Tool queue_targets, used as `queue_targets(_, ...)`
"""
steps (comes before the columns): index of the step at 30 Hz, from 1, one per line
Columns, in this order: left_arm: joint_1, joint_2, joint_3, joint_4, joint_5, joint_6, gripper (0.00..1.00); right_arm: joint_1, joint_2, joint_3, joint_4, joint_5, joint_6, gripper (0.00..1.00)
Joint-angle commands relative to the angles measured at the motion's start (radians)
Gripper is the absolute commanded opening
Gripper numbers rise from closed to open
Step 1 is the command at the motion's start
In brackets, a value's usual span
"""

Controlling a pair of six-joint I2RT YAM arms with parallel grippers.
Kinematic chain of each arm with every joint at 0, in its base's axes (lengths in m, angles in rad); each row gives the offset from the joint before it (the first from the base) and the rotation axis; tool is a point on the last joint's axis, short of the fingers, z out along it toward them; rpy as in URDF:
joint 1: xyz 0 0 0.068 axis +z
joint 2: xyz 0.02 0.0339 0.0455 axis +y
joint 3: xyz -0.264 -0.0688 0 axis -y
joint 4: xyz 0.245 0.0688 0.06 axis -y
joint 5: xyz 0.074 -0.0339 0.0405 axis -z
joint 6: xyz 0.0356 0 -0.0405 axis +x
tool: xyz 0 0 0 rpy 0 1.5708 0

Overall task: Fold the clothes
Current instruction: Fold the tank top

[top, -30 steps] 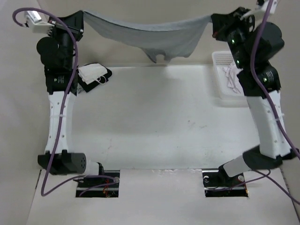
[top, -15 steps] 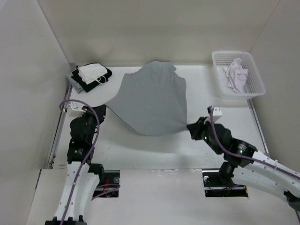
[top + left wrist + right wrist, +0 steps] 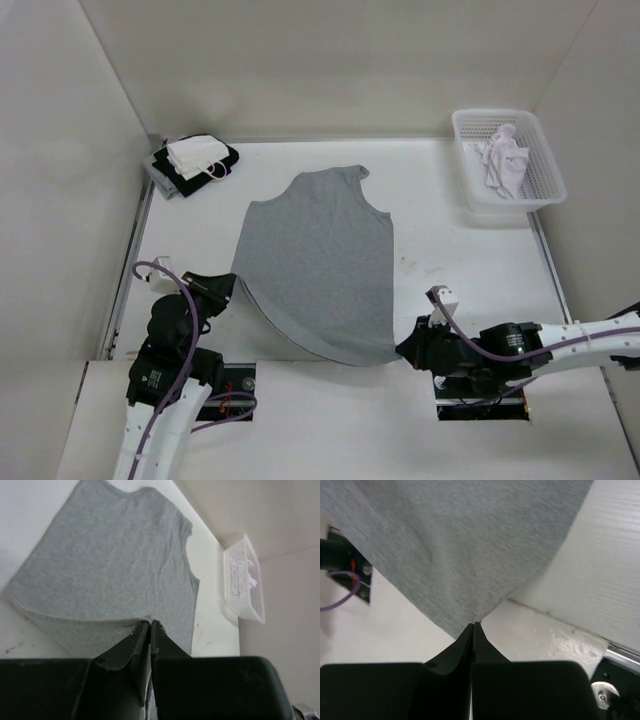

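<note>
The grey T-shirt [image 3: 320,250] lies spread down the middle of the table, collar at the far end, hem toward the arms. My left gripper [image 3: 233,288] is shut on the hem's left corner near the table's front left. In the left wrist view the shirt [image 3: 110,565] stretches away from my closed left gripper [image 3: 150,624]. My right gripper [image 3: 403,352] is shut on the hem's right corner at the front edge. The right wrist view shows the cloth [image 3: 460,545] pinched in my right gripper [image 3: 473,625] and lifted off the table.
A black-and-white stack of clothes [image 3: 193,163] sits at the far left corner. A white basket [image 3: 505,160] holding a white garment stands at the far right, also seen as the basket [image 3: 242,580] from the left wrist. Walls enclose three sides of the table.
Both arms pulled back from the far raised position to the near edge, drawing the shirt down and toward the bases. It now lies mostly flat on the table.
</note>
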Motion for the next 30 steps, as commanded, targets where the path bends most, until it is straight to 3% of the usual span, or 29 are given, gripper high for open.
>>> queue_targets(1,-0.016,0.028,0.078,-0.044,-0.111,-0.016,0.01,0.0,0.03,0.073,-0.083,0.088,0.113,0.0)
queue_targets(5,-0.036,0.16,0.108,0.115,-0.07,0.014,0.01,-0.104,0.018,0.177,-0.002,0.18,-0.118,0.0)
queue_targets(11,-0.033,0.137,0.018,0.127,-0.104,-0.019,0.01,-0.356,-0.002,0.081,0.136,-0.036,-0.248,0.0)
queue_targets(13,-0.005,0.207,0.007,0.208,-0.128,-0.017,0.01,-0.472,0.036,0.076,0.241,-0.058,-0.355,0.0)
queue_targets(17,0.048,0.546,0.026,0.575,-0.144,-0.02,0.0,-0.841,0.215,0.136,0.538,-0.28,-0.6,0.0)
queue_targets(20,0.09,0.857,0.131,0.796,-0.154,-0.034,0.0,-1.151,0.445,0.227,0.768,-0.485,-0.661,0.0)
queue_targets(24,0.122,1.248,0.387,0.936,-0.147,-0.026,0.0,-1.33,0.741,0.439,0.891,-0.608,-0.67,0.0)
queue_targets(30,0.148,1.718,0.823,0.912,-0.111,0.001,0.04,-1.454,1.206,0.904,0.858,-0.693,-0.676,0.0)
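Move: I have a lower hem corner of the tank top in each hand. From my left hand, its left underarm corner is about 26 cm ahead, almost in line and some 17 cm down; the stacked clothes are some 37 cm ahead and 14 cm left. From my right hand, the right underarm corner is about 35 cm ahead, barely off to the right and roughly 11 cm down, and the white basket is about 48 cm ahead and 35 cm right. Keeping both hem corners pinched, I ease off slowly, then sweep both hands quickly forward over the tank top towards its shoulder end. My left hand travels about 33 cm, dipping slightly on the way; my right goes some 43 cm, drifting a little right and ending higher, its fingers turning about 30 degrees clockwise to point more forward. ##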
